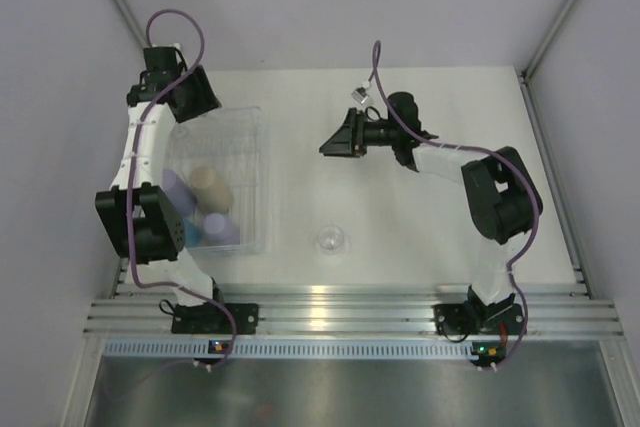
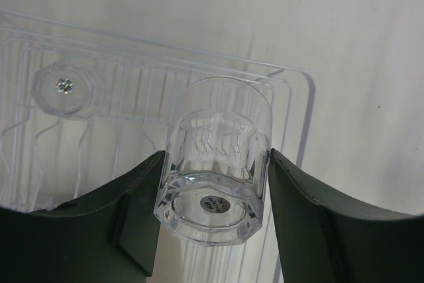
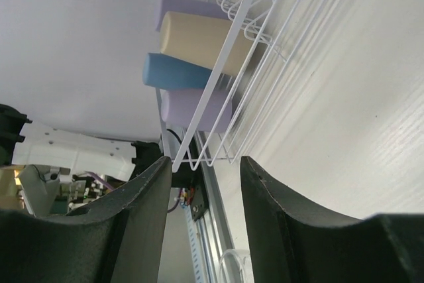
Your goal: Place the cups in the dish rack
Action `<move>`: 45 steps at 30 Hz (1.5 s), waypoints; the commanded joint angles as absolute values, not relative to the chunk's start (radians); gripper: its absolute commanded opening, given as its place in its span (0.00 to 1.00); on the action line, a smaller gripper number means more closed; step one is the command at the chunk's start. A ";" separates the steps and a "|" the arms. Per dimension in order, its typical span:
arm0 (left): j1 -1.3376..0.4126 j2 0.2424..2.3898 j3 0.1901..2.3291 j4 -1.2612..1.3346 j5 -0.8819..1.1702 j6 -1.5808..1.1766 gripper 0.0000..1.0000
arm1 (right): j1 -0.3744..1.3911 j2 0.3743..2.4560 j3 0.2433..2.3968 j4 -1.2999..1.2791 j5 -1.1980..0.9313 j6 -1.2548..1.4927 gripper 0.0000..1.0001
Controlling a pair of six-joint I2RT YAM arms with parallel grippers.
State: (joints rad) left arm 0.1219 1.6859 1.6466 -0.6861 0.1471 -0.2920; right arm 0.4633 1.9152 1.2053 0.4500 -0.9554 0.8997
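Note:
My left gripper [image 2: 216, 164] is shut on a small clear cup [image 2: 215, 183], held bottom toward the camera above the far end of the dish rack [image 2: 295, 74]. Another clear cup [image 2: 64, 87] stands upside down in the rack. From above, the rack [image 1: 258, 187] holds a lavender cup [image 1: 177, 187], a beige cup [image 1: 212, 187], a blue cup [image 1: 194, 231] and a second lavender cup [image 1: 223, 231], all standing upside down. One more clear cup [image 1: 331, 240] stands on the table. My right gripper [image 1: 335, 139] hangs open and empty right of the rack.
The left arm's elbow [image 1: 145, 222] hangs beside the rack's near left corner. An aluminium rail [image 1: 340, 309] runs along the table's near edge. The right wrist view shows the rack's rim [image 3: 225, 51], the opaque cups behind it and the loose clear cup [image 3: 235, 266].

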 commanded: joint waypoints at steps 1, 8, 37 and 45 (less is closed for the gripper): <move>0.097 1.716 1.730 -0.741 0.011 -0.244 0.00 | 0.448 1.884 1.238 0.466 -0.976 0.861 0.47; 0.071 1.816 1.782 -0.785 -0.104 -0.245 0.00 | 0.425 1.913 1.247 0.486 -0.999 0.873 0.47; 0.057 2.118 1.845 -0.808 -0.198 -0.245 0.00 | 0.391 1.902 1.236 0.465 -0.999 0.856 0.46; 0.055 2.122 1.853 -0.808 -0.196 -0.250 0.00 | 0.390 1.896 1.230 0.462 -0.994 0.851 0.46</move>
State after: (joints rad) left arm 0.0509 2.1208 1.8359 -0.8490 -0.1738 -0.2520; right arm 0.4034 1.9255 1.2247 0.4473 -0.9928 0.8818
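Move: The left hand, holding a clear cup, is bound for the empty slot at the rack's far end: about 3 cm ahead, 3 cm left and 16 cm below. In the rack, the other clear cup sits some 9 cm left of that slot. The cream cup lies about 10 cm back, 3 cm left and 17 cm below the hand, with a purple cup some 8 cm left of it. From the right hand the slot is roughly 12 cm ahead, 28 cm left and 12 cm below. Down, mostly, by about 15 cm, the left hand sinks into the far end of the rack, easing 2 or 3 cm forward and left towards the slot and slowing at the end. The wrist tips the fingers some 25 degrees nearer to straight down and rolls its left side up a little, the fingers keeping their grip on the clear cup. The empty right hand draws 2 or 3 cm forward and right, away from the rack, then waits. ##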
